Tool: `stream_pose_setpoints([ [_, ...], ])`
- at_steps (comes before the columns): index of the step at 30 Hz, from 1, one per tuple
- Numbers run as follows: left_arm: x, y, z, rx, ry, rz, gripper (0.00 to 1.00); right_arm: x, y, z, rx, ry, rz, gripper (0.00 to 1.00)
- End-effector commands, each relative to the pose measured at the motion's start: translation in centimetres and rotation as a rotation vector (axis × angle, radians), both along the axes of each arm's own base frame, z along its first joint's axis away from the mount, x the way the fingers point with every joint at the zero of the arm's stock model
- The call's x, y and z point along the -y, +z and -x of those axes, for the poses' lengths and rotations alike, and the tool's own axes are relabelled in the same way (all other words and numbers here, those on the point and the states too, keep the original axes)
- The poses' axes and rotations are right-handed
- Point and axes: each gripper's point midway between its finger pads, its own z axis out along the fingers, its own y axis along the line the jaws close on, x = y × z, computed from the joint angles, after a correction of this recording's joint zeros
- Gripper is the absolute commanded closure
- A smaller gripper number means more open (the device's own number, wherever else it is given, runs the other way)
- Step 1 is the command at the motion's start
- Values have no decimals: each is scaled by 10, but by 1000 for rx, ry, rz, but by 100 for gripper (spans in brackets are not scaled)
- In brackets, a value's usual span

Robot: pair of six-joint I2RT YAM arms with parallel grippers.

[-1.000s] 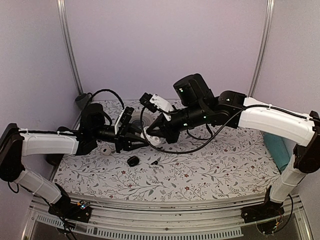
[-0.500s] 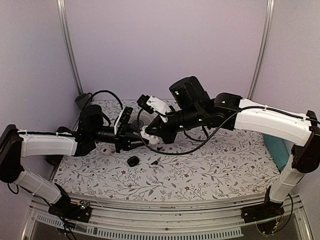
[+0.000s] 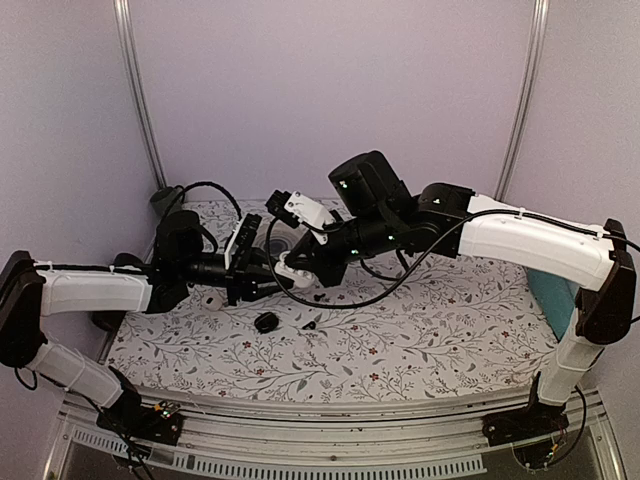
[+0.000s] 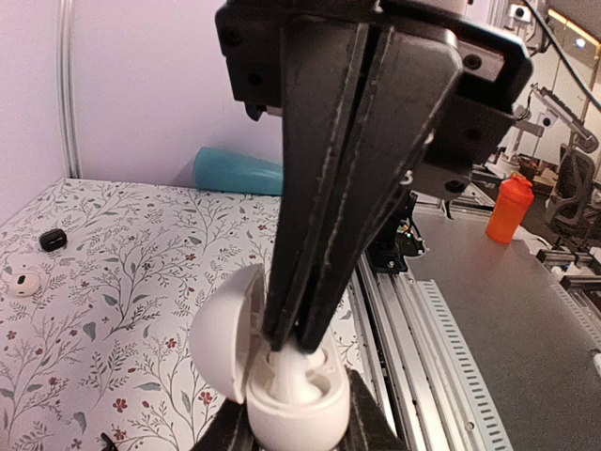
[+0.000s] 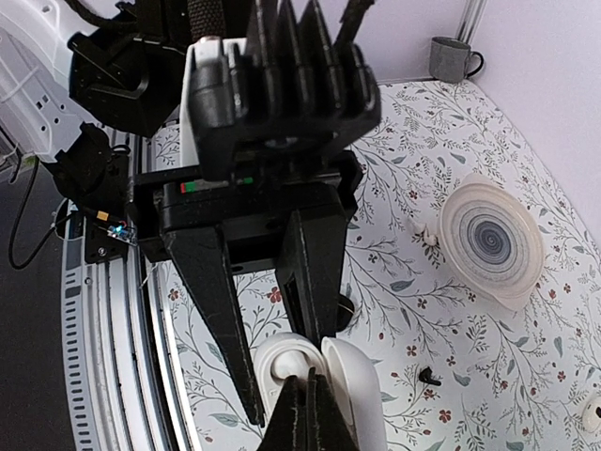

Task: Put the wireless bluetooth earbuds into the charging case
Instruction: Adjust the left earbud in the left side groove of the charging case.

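Note:
The white charging case stands with its lid swung open, and my left gripper is shut on its body from the left. My right gripper comes down from above, shut, its tips touching a white earbud that sits in the case's well. In the right wrist view the right gripper points at the case, between the left fingers. From the top view both grippers meet at the case. A second small white piece with a dark spot, probably the other earbud, lies on the table.
A small black cap and a black bit lie in front of the grippers. A white ribbed disc sits behind them. A grey mug stands in the far left corner, a teal object at the right edge.
My right arm has barely moved, its shut fingertips still at the open case. The left gripper has kept the case almost in place.

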Motion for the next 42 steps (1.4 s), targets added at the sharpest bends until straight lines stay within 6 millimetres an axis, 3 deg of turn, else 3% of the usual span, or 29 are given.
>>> stream_pose_setpoints([
  [1,5,77,9,262,-28,190,100,-8,-83,48,-146,133,192,98],
  [11,8,76,6,255,-30,186,100,-7,-94,47,-154,124,212,98],
  [17,8,55,1,199,-17,156,100,3,-51,25,-134,48,87,97],
  [24,10,28,-1,127,-13,133,100,3,1,9,-145,29,-71,82],
  [26,10,24,-2,117,-13,126,100,4,11,6,-143,22,-99,82],
  [38,11,16,-4,100,-8,110,100,29,83,0,-134,35,-317,71],
  [42,11,18,-3,101,-8,113,100,42,88,-8,-171,26,-349,70],
])
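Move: The right hand's shut fingertips are already on the left earbud in the open charging case, its middle about 1 cm left of and 1 cm below the hand point. The other earbud is some 2 cm farther left. On the table, about 24 cm below, a small black clip is 6 cm ahead and a round black thing 6 cm ahead, 11 cm left. From the left hand, gripping the case, the left earbud is about 3 cm right and 1 cm up. Shut right fingertips keep pressing the left earbud down into its groove, firmly enough that the left hand, still gripping the case, sinks with them by about 1 cm. The right fingers then part to roughly a third and come free, rising some 8 cm and drifting right off the case while tilting up towards level; the left hand comes back up about 2.5 cm, tilting slightly. ##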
